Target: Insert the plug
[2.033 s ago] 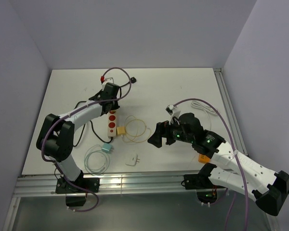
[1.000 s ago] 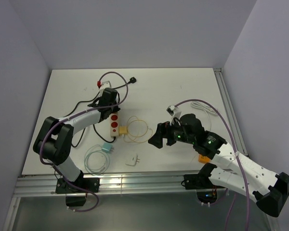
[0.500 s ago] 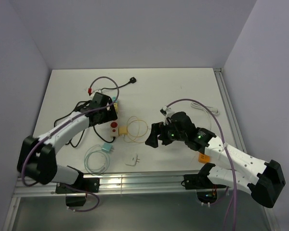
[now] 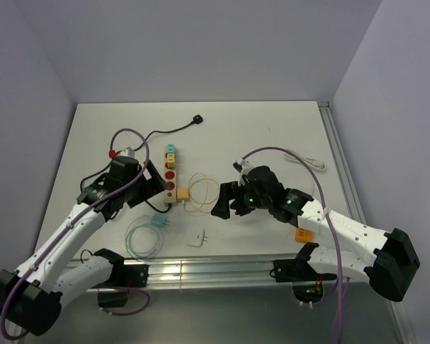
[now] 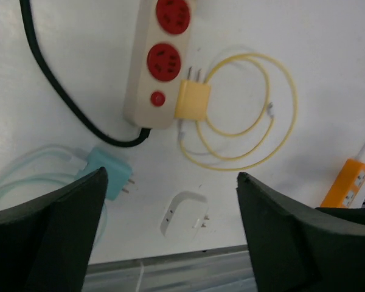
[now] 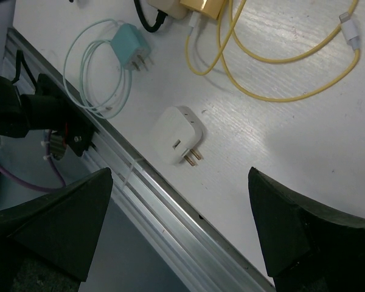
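Observation:
A cream power strip (image 4: 170,176) (image 5: 161,61) with red sockets lies left of centre, and small teal and yellow plugs (image 4: 170,153) sit at its far end. Beside its near end lies a yellow plug (image 4: 180,193) (image 5: 193,99) with a looped yellow cable (image 4: 204,192). A white plug (image 4: 197,239) (image 6: 177,135) lies near the front edge, prongs bare. My left gripper (image 4: 149,188) (image 5: 170,237) hovers open over the strip's near end, holding nothing. To the right of the yellow loop, my right gripper (image 4: 226,201) (image 6: 182,225) hangs open behind and to the right of the white plug.
A teal plug (image 4: 158,221) (image 6: 131,48) with a pale coiled cable (image 4: 143,240) lies front left. The strip's black cord runs to a black plug (image 4: 197,119) at the back. An orange block (image 4: 303,235) and a white cable (image 4: 308,161) lie right. Metal rail (image 6: 170,231) marks the front edge.
My left gripper opened and drew back from the strip's far end toward the near left, uncovering the teal and yellow plugs there. My right gripper shifted slightly left, still open.

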`<control>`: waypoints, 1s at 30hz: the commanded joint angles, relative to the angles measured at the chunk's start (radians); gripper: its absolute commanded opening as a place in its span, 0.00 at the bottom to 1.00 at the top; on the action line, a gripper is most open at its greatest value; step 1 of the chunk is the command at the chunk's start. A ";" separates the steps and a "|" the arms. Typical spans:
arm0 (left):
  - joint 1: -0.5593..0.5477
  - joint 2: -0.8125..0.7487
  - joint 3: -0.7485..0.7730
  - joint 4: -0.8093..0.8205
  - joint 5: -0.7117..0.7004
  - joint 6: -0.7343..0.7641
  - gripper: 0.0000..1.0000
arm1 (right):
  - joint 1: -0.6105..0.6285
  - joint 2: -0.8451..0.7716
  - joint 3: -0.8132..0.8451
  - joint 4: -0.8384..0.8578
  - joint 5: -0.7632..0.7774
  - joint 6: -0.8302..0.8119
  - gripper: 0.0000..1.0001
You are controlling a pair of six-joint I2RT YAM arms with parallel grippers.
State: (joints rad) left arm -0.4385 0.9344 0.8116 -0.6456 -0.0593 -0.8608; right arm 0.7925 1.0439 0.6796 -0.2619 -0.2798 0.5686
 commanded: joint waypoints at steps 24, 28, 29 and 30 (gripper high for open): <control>-0.178 -0.004 -0.233 0.060 -0.177 -0.172 0.64 | 0.007 -0.090 -0.035 0.018 0.037 0.019 0.99; -0.186 0.052 -0.207 0.046 -0.224 -0.169 0.65 | 0.007 -0.088 -0.034 0.015 0.031 0.019 0.99; -0.190 0.076 -0.203 0.047 -0.235 -0.164 0.66 | 0.007 -0.088 -0.034 0.016 0.031 0.017 0.99; -0.193 0.090 -0.201 0.053 -0.234 -0.144 0.67 | 0.007 -0.088 -0.035 0.016 0.031 0.017 0.99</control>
State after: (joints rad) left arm -0.6197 0.9958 0.5655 -0.6098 -0.2314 -1.0458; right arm 0.7925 0.9726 0.6456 -0.2684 -0.2558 0.5873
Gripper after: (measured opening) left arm 0.665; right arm 0.990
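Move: The blue plug with the pale cable lies about 6 cm back from the left hand, 2 cm to its left and 15 cm below. The power strip's middle is some 6 cm ahead and 2 cm right; the loose yellow plug, 1 cm ahead and 5 cm right; the white plug, 11 cm back and 10 cm right. From the right hand, the blue plug is about 18 cm left, 1 cm ahead and 13 cm down. The left hand sinks about 10 cm, drawing back some 5 towards the blue plug, fingers partly closing. ##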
